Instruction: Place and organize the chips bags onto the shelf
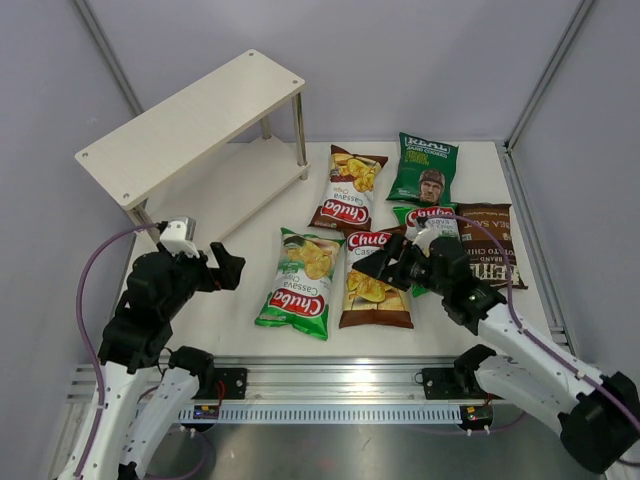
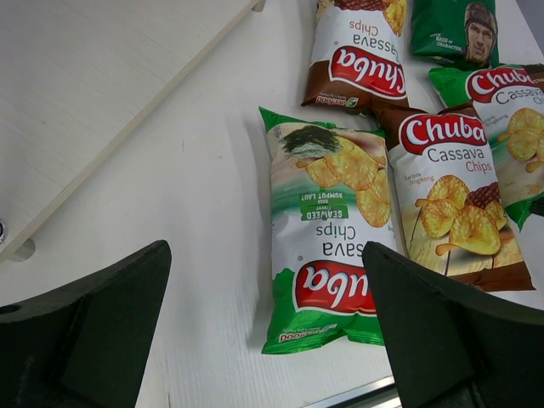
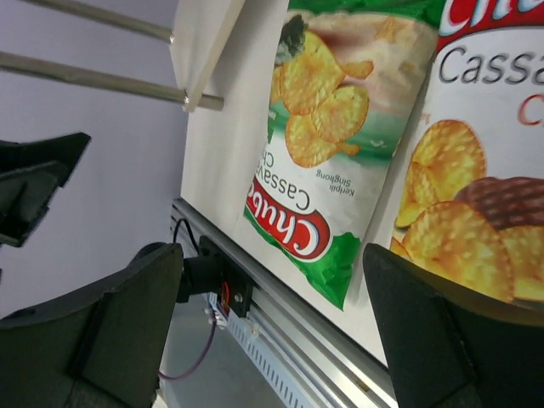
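Note:
Several chips bags lie flat on the white table. A green-white Chuba bag point(image 1: 302, 283) point(image 2: 331, 238) point(image 3: 331, 144) lies beside a brown Chuba bag point(image 1: 375, 285) point(image 2: 455, 212) point(image 3: 476, 195). Behind them are another brown Chuba bag point(image 1: 350, 190), a dark green bag with a man's face point(image 1: 425, 168), a second green-white bag point(image 1: 432, 218) and a brown Kettle bag point(image 1: 490, 245). The shelf point(image 1: 190, 120) stands at the back left, both boards bare. My left gripper point(image 1: 225, 268) point(image 2: 268, 331) hovers open, left of the green-white bag. My right gripper point(image 1: 388, 266) point(image 3: 272, 331) is open above the brown Chuba bag.
The aluminium rail point(image 1: 330, 385) with the arm bases runs along the near table edge. Grey walls close in the sides and back. The shelf's thin metal legs point(image 3: 102, 81) show in the right wrist view, and its lower board point(image 2: 85, 85) fills the left wrist view's upper left.

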`<action>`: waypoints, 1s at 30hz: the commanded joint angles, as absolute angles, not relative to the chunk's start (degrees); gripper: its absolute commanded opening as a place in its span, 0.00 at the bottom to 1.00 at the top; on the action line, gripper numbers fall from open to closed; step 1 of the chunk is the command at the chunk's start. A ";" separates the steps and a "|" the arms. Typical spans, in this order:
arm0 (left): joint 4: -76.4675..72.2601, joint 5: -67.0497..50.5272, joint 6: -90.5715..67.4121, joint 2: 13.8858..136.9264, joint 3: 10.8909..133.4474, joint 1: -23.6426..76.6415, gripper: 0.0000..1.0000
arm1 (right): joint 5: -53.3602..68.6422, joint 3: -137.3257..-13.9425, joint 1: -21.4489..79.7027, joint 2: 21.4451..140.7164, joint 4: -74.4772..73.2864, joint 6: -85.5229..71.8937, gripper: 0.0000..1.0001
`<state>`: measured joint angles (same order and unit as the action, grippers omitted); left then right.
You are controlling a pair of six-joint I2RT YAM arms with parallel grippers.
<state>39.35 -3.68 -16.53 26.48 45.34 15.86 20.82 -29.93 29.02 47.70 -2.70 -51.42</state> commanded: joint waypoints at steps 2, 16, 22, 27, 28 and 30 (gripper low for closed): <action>37.44 -4.22 -16.87 27.51 45.79 16.00 0.99 | 5.21 -32.51 41.29 55.88 6.85 -52.74 0.94; 37.18 -5.36 -16.87 26.90 45.53 16.08 0.99 | -17.91 -44.30 61.08 84.54 6.95 -55.36 0.92; 36.91 -5.98 -16.70 26.72 45.35 16.08 0.99 | -22.33 -42.98 65.56 86.31 5.62 -59.41 0.95; 37.00 -5.98 -16.70 26.98 45.44 16.08 0.99 | -21.71 -38.77 67.32 88.24 10.89 -62.92 0.96; 36.91 -5.98 -16.79 27.07 45.44 16.08 0.99 | -21.71 -37.98 67.41 88.24 12.12 -63.28 0.96; 37.00 -5.89 -16.79 27.25 45.35 16.08 0.99 | -23.19 -37.09 68.11 88.07 12.66 -64.42 0.95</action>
<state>39.33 -4.56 -16.53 27.31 45.34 15.86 -19.07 -38.54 66.89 87.46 9.08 -60.93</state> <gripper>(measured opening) 0.988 0.957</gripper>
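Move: The green Chuba bag in front lies about 16 cm to the right hand's left, nearly level with it in reach (perhaps 1 cm farther out) and some 16 cm below. The front brown Chuba bag is almost directly under this hand, also about 16 cm down; the right-hand green Chuba bag is some 9 cm ahead and 14 cm right at similar depth. From the left hand, the front green bag lies roughly 14 cm right, 2 cm ahead and 22 cm below. The open right hand sweeps left and down from above the front brown bag to the near right part of the front green bag, travelling about 13 cm each way, with nearly all the leftward travel done first. It then sinks the last few centimetres while drawing back a little, its left side tipped down some 20 degrees so the fingers point more steeply at the bag, and a fingertip seems to come onto the bag's right edge, the fingers staying wide open. ##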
